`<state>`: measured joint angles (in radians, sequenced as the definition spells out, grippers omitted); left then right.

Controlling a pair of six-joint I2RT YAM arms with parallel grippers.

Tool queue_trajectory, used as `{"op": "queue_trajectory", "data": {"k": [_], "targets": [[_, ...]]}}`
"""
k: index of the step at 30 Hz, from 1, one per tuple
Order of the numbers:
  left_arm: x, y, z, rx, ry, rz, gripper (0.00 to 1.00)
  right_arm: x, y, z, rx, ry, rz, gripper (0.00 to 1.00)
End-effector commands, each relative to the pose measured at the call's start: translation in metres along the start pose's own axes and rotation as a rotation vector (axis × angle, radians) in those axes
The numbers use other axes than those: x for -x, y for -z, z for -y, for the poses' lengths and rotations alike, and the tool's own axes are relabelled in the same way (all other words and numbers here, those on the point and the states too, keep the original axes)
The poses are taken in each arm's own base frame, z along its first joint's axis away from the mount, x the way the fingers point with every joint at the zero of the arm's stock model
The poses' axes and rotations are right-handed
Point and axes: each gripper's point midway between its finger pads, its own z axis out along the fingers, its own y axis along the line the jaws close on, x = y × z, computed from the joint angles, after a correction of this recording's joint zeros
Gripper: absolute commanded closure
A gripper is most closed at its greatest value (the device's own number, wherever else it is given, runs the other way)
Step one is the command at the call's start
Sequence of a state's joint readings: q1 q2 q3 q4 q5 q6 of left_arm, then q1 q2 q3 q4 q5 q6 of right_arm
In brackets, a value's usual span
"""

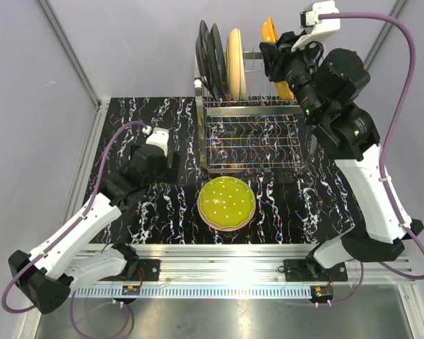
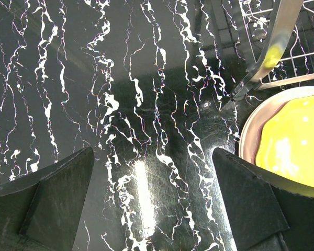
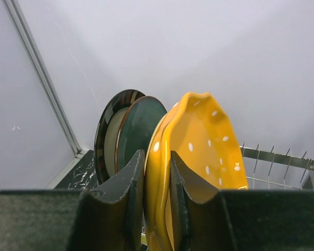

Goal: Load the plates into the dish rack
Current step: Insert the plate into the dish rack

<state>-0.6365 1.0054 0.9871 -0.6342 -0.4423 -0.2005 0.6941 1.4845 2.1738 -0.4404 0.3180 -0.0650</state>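
Note:
My right gripper point(image 1: 272, 62) point(image 3: 157, 180) is shut on the rim of an orange white-dotted plate point(image 1: 269, 31) point(image 3: 206, 138), holding it on edge above the back right of the dish rack point(image 1: 251, 134). Two dark plates point(image 1: 210, 60) point(image 3: 136, 125) and a cream plate point(image 1: 234, 53) stand upright at the rack's back left. A green speckled plate point(image 1: 226, 201) point(image 2: 295, 149) lies on a pink-rimmed plate point(image 2: 249, 133) in front of the rack. My left gripper point(image 1: 171, 157) point(image 2: 152, 204) hangs open over bare tabletop left of that stack, with nothing between its fingers.
The black marbled tabletop point(image 1: 127, 127) is bounded by grey walls at the left, back and right. A chrome leg of the rack point(image 2: 275, 42) stands close to the flat stack. The rack's upright tines point(image 3: 272, 157) show beyond the orange plate.

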Motion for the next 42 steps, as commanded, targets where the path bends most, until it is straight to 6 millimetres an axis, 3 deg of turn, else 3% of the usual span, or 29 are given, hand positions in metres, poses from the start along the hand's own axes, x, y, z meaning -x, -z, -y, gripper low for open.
{"op": "queue_trajectory", "data": {"k": [1,9,15,16,17,19,20,34,42], "targets": [[0.013,0.003,-0.002,0.003,0.021,0.055,0.01,0.059,-0.002,0.0,0.082,-0.116,0.189,1.0],[0.012,0.002,-0.001,-0.001,0.02,0.05,0.01,0.051,-0.037,0.014,0.108,-0.206,0.217,1.0],[0.012,0.004,0.0,-0.013,0.025,0.056,0.01,0.049,-0.056,0.013,0.127,-0.218,0.229,1.0],[0.013,0.003,0.0,-0.014,0.025,0.056,0.01,0.057,-0.055,0.013,0.13,-0.218,0.25,1.0],[0.012,0.003,0.0,-0.014,0.024,0.054,0.01,0.047,-0.064,0.012,0.129,-0.215,0.226,1.0],[0.012,0.003,0.0,-0.014,0.024,0.053,0.01,0.056,-0.065,0.014,0.125,-0.217,0.247,1.0],[0.012,0.003,0.0,-0.015,0.024,0.053,0.01,0.048,-0.072,0.014,0.12,-0.214,0.229,1.0],[0.012,0.002,0.002,-0.02,0.024,0.05,0.01,0.036,-0.084,0.031,0.02,-0.378,0.301,1.0],[0.011,0.001,0.002,-0.023,0.024,0.046,0.01,0.039,-0.081,0.042,-0.029,-0.445,0.366,1.0]]}}
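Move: The rack slot for the held yellow plate, just right of the pale yellow plates on the upper tier, lies about 17 cm ahead of the right hand, 3 cm to its left and some 14 cm below. From that hand, the pale yellow plates stand equally far ahead but roughly 7 cm left, and the dark green plate about 12 cm left, both at the slot's level. From the left hand the slot is some 24 cm ahead, 26 cm right and 23 cm up. Keep the right gripper pinched on the yellow plate's rim and carry the plate forward about 14 cm over the rack's upper tier, towards the slot beside the pale yellow plates. Sink some 7 cm on the way, in two dips, easing almost to a halt between them, and roll the hand's left side up by nearly 20 degrees. ##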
